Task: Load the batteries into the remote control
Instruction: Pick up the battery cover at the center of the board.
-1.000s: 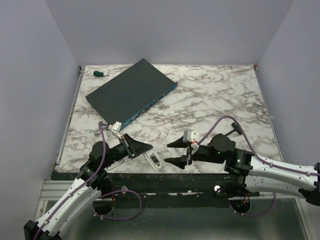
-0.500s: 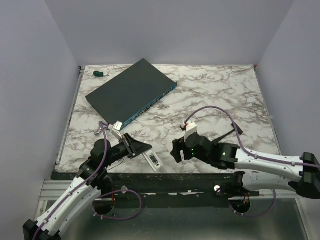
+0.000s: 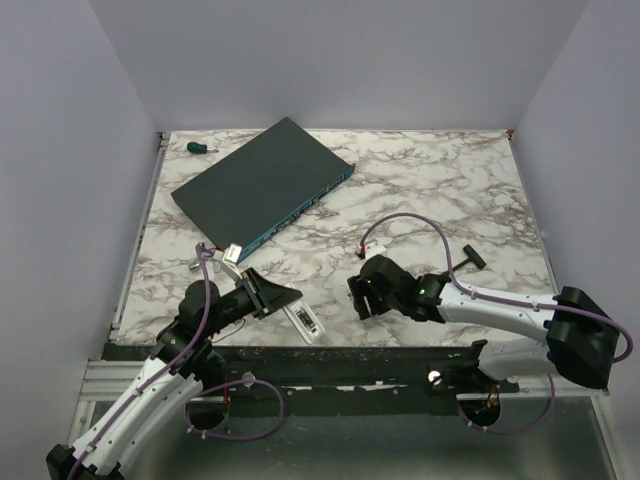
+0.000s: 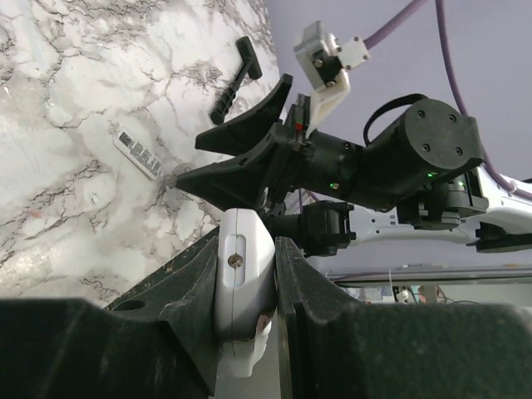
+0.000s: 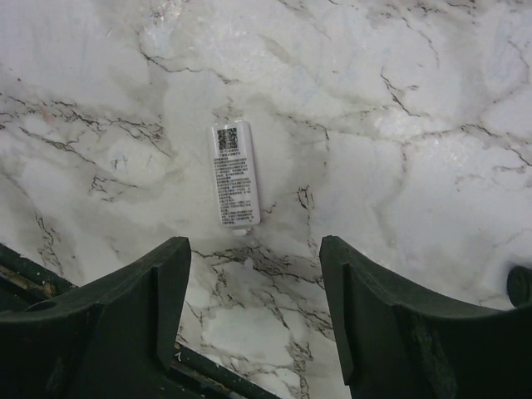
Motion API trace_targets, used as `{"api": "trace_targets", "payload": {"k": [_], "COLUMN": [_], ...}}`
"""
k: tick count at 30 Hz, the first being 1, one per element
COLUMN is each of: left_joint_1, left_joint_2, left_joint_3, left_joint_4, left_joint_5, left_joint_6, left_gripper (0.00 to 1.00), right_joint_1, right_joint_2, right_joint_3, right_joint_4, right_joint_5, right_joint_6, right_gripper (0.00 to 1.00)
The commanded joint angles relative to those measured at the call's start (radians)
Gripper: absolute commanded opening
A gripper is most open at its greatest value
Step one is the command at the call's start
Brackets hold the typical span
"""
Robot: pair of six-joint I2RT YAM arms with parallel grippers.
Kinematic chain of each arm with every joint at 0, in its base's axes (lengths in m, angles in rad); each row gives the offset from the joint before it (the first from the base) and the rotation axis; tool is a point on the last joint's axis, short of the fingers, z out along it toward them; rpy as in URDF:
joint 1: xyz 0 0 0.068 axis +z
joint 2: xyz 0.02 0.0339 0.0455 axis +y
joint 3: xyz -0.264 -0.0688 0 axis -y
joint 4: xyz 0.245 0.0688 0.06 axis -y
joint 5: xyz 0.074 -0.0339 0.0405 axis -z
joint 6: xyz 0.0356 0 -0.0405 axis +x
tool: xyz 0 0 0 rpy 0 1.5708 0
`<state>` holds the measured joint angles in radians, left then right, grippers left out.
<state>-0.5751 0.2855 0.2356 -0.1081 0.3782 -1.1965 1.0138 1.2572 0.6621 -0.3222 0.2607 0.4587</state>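
Observation:
My left gripper point(image 3: 278, 297) is shut on the white remote control point(image 4: 243, 283), held edgewise between the jaws near the table's front edge. The remote is plainly visible in the top view. My right gripper point(image 3: 358, 298) is open and empty, tilted down over the marble; it also shows in the left wrist view point(image 4: 241, 154), facing my left gripper. A small flat white piece with a printed label point(image 5: 233, 173) lies on the table just ahead of my right gripper point(image 5: 253, 245), and shows in the top view point(image 3: 305, 320). I cannot make out any batteries.
A big dark flat box with a blue edge point(image 3: 262, 185) lies at the back left. A green-handled tool point(image 3: 198, 148) is in the far left corner. A black T-shaped tool point(image 3: 468, 258) lies to the right. A small grey item point(image 3: 195, 265) sits near the left edge.
My right arm has swung so its open gripper now tilts down at the table instead of lying sideways. My left gripper has stayed put, still holding the remote.

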Motion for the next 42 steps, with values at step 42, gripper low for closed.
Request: {"api": "trace_targets", "payload": {"k": [42], "left_joint_1": [0.011], "left_joint_2": [-0.069], "left_joint_3": [0.016], "left_joint_4": [-0.028], "left_joint_5": [-0.022], "left_joint_6": [-0.014], "left_gripper": [0.00], "right_joint_1": [-0.012], "right_joint_2": [0.359], "right_joint_3": [0.216], "right_joint_4": [-0.130], "right_joint_5": [-0.085], "right_joint_6": [-0.067], "right_gripper": [0.35]}}
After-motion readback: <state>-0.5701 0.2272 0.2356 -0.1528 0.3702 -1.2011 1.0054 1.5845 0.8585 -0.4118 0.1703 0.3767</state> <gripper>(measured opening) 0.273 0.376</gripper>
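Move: The battery cover lies flat on the board, about 4 cm below my right fingertips, some 3 cm to their left and 1 cm ahead. The remote that my left hand holds is roughly 12 cm left of my right fingertips, 7 cm back and 7 cm above them; a black mallet lies about 18 cm right of them and 7 cm ahead. From my left hand the cover is some 9 cm to the right, 6 cm ahead and 16 cm down. I bring my right hand down about 4 cm and a little over 2 cm to the left onto the battery cover, tipping the fingers about 15 degrees steeper with a slight counter-clockwise turn. As it settles I close the open fingers to roughly half their gap, so the tips come to the cover's two long sides near its closer end. My left hand stays put, still gripping the remote. ##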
